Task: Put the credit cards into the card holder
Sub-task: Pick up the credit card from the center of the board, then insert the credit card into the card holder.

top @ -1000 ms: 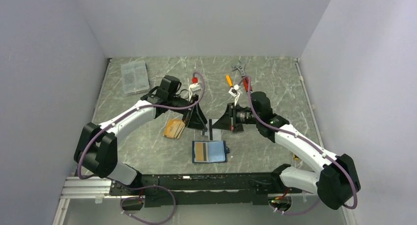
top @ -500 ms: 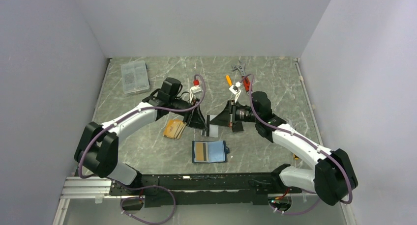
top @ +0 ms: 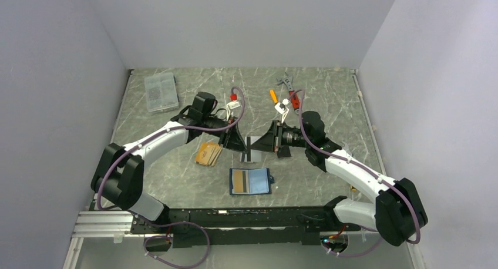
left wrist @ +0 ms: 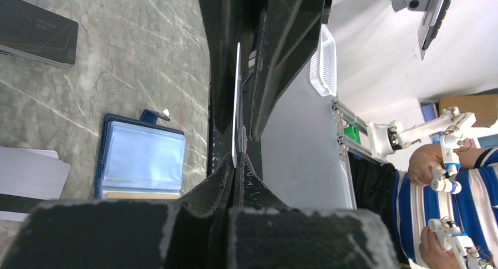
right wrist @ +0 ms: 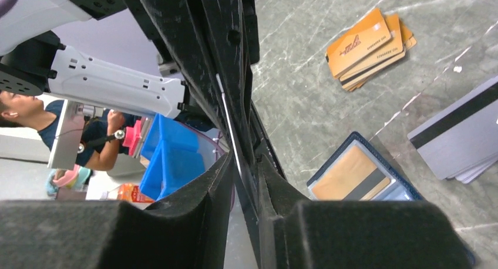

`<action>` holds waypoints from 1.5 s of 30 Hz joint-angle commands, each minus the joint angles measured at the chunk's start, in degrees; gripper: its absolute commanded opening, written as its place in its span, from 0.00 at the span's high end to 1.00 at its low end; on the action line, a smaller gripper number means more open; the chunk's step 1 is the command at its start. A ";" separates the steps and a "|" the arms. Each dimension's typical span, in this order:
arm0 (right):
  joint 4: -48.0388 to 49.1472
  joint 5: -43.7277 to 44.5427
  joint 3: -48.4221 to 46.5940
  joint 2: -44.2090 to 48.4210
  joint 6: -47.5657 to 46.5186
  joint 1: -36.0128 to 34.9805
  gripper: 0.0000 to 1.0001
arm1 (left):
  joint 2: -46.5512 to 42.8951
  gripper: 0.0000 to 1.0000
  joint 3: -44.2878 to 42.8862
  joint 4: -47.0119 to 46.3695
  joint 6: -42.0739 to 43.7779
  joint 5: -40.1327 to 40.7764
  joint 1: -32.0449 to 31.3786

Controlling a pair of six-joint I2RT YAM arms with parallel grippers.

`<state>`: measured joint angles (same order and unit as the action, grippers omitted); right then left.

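Observation:
My left gripper [top: 239, 143] [left wrist: 236, 163] is shut on the end of a white-grey card [top: 251, 147] and holds it flat above the table. The card shows edge-on in the left wrist view [left wrist: 237, 104]. My right gripper [top: 262, 144] [right wrist: 246, 163] faces it, jaws slightly apart around the card's other end [right wrist: 226, 116]. The navy card holder [top: 251, 181] [left wrist: 141, 157] [right wrist: 364, 181] lies open below, an orange card in one pocket. An orange card stack [top: 208, 154] [right wrist: 370, 46], a white-grey stack [right wrist: 464, 140] [left wrist: 26, 175] and a black card [left wrist: 35, 28] lie on the table.
A clear plastic box [top: 160, 91] stands at the back left. An orange-handled tool [top: 273, 96] and pliers [top: 286, 81] lie at the back. Grey walls close in the table on three sides.
The two grippers have come closer together. The right gripper has moved left onto the card's free end. The card has turned from edge-on to flat in the top view.

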<state>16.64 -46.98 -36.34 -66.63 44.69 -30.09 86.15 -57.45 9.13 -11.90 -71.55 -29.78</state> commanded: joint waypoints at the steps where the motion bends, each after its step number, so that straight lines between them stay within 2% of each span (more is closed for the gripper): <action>1: 3.43 0.84 1.92 3.55 1.62 0.12 0.75 | 0.76 1.00 1.12 -9.29 -6.90 -3.59 2.61; 4: 3.68 1.12 2.98 4.81 2.35 0.09 0.76 | 0.77 1.00 2.38 -12.46 -9.60 -4.01 3.83; 11: 3.88 1.18 2.41 5.25 2.62 0.12 0.88 | 0.30 1.00 2.26 -11.27 -8.35 -3.70 4.00; 19: 5.56 0.45 1.73 4.37 3.10 -0.25 0.95 | 0.54 1.00 1.81 -9.23 -5.81 -3.03 3.97; 22: 2.41 2.05 1.14 5.78 0.75 -1.43 0.99 | 0.79 0.91 1.57 -6.68 -4.53 -2.11 3.99; 24: -1.92 4.31 0.47 7.06 -1.42 -2.39 1.00 | 0.94 0.76 1.43 -5.55 -3.92 -1.20 4.00; 27: -5.73 7.12 0.45 9.15 -3.16 -2.96 1.00 | 1.09 0.62 0.63 -3.68 -2.53 -0.46 3.96; 34: -12.88 9.53 1.00 13.01 -6.18 -2.80 1.00 | -0.45 0.40 -0.44 1.99 2.55 2.32 4.80; 37: -15.37 9.84 1.55 14.48 -6.95 -2.51 1.00 | -0.92 0.39 -0.33 4.15 5.13 3.60 5.56; 42: -16.36 8.90 3.99 16.69 -6.15 -1.78 1.00 | 0.18 0.43 -2.02 15.78 19.36 11.60 4.87; 45: -20.70 10.52 5.62 17.27 -6.78 -1.56 1.00 | 1.96 0.44 -2.73 22.64 27.02 16.00 3.66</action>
<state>0.89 -37.91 -32.47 -50.83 39.00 -32.10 86.94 -57.43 21.30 1.48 -62.08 -24.80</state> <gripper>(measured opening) 0.010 0.570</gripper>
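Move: The left hand grips the credit card upright, its middle about 2 cm to that hand's right, level. It lies about 2 cm left of the right hand, whose parted fingers straddle it. From the right hand, some 20 cm below, are the card holder 7 cm back and 3 left, the white cards 6 ahead and 3 left, and the black cards 7 ahead and 10 right. Right pinches the card and carries it back-right some 4 cm; left lets go, sinking 5 cm, leftward and forward. ##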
